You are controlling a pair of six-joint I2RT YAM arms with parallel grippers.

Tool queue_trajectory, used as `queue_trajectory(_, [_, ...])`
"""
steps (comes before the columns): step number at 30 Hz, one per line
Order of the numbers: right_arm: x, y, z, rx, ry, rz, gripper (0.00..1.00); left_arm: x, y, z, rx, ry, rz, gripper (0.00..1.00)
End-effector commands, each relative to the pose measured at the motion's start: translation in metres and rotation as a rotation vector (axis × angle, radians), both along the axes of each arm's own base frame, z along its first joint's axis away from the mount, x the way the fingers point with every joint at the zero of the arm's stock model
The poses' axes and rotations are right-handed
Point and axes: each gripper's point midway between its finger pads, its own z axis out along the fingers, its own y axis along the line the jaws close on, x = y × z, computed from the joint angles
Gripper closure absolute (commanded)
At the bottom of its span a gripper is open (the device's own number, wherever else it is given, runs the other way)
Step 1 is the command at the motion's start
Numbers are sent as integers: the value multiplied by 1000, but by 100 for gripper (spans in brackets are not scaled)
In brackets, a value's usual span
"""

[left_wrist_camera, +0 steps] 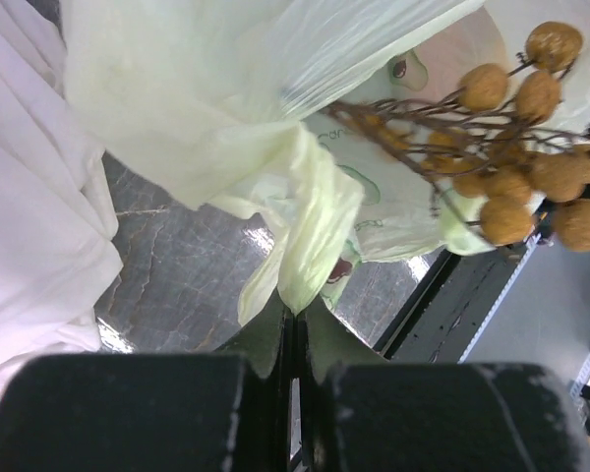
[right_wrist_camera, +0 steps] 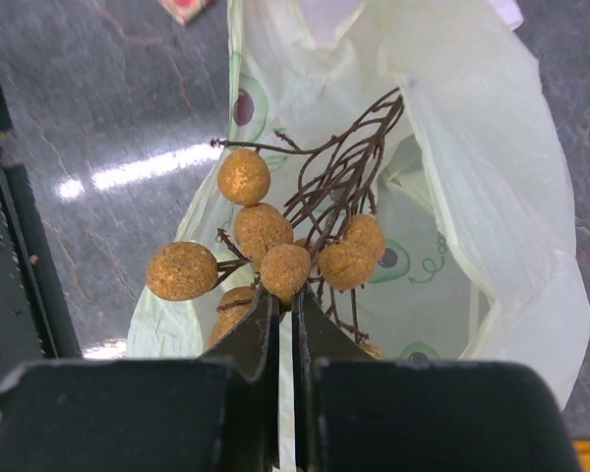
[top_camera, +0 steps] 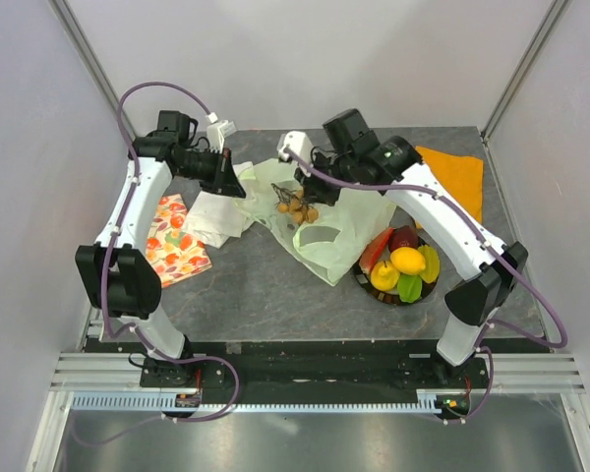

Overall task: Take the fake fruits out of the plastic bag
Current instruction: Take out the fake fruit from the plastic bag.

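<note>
The pale green plastic bag [top_camera: 320, 224] lies mid-table, its mouth lifted at the back. My left gripper [top_camera: 238, 183] is shut on the bag's edge [left_wrist_camera: 310, 231] and holds it up. My right gripper [top_camera: 297, 197] is shut on a brown grape bunch [right_wrist_camera: 275, 251] with dark twigs and holds it above the bag's open mouth [right_wrist_camera: 423, 265]. The bunch also shows in the top view [top_camera: 297, 209] and the left wrist view [left_wrist_camera: 516, 167]. A dark plate [top_camera: 374, 293] at the right holds a yellow fruit [top_camera: 407, 260], a green piece [top_camera: 410, 287], a red slice [top_camera: 377, 250] and a dark red fruit [top_camera: 404, 237].
A white cloth [top_camera: 216, 214] lies left of the bag. A cloth printed with fruits [top_camera: 174, 242] lies at the left edge. An orange cloth [top_camera: 457, 177] lies at the back right. White walls stand on both sides and behind.
</note>
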Motion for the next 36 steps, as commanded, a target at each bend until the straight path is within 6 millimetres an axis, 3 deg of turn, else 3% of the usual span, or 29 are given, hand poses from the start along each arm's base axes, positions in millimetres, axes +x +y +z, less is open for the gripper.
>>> queue_trajectory(1, [-12, -11, 82, 259, 63, -36, 100, 11, -4, 9, -36, 0, 21, 98])
queue_trajectory(6, [-30, 1, 134, 491, 181, 39, 100, 21, 1, 2, -26, 10, 36, 98])
queue_trajectory(11, [-37, -7, 113, 426, 174, 66, 100, 35, 12, 15, -47, -18, 62, 98])
queue_trajectory(13, [-35, -7, 120, 457, 185, 37, 100, 33, 9, 21, -65, -26, 38, 98])
queue_trajectory(15, [-20, -2, 149, 571, 184, -23, 100, 30, 7, 22, -74, -18, 32, 98])
queue_trajectory(17, [0, -1, 192, 684, 99, -48, 100, 26, 8, 17, -70, -4, 37, 98])
queue_trajectory(19, [19, -8, 222, 727, 3, -81, 100, 20, 9, 17, -62, -9, 33, 98])
queue_trajectory(20, [33, -14, 247, 764, -70, -88, 100, 15, 9, 11, -60, 7, 31, 98])
queue_trajectory(22, [49, -24, 268, 797, -154, -131, 100, 10, 10, 12, -58, 3, 30, 98])
queue_trajectory(25, [73, -47, 283, 793, -312, -245, 100, 0, 9, 12, -65, 7, 13, 98])
queue_trajectory(27, [85, -70, 268, 753, -402, -377, 100, -8, 4, 16, -99, 7, -18, 98])
queue_trajectory(33, [83, -120, 230, 648, -509, -605, 100, -15, 5, 23, -94, -24, -15, 98])
queue_trajectory(36, [83, -140, 208, 552, -549, -678, 100, -17, 4, 42, -114, -73, -16, 98])
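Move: The plate with the gathered fruits, where the bunch of brown fruits in the right fingers is to go, lies about 19 cm to this hand's right, 3 cm nearer the base and 24 cm below. The plastic bag's middle is some 7 cm ahead, 4 cm right and 18 cm down; the orange cloth is about 28 cm right, 20 cm ahead and 26 cm down. From the left hand the bag's middle is roughly 18 cm right, 4 cm ahead and 12 cm down, the plate 32 cm right, 6 cm back and 20 cm down. Upward first, the right hand hauls the still-pinched bunch of brown fruits away from the bag, rising about 25 cm with a short check partway, then sinks some 5 cm as it swings 10 cm right, ending farther forward. The wrist tips its fingers up nearly level and turns clockwise. The left hand, still pinching the bag's edge, shifts about 3 cm forward, then draws back slightly more. ##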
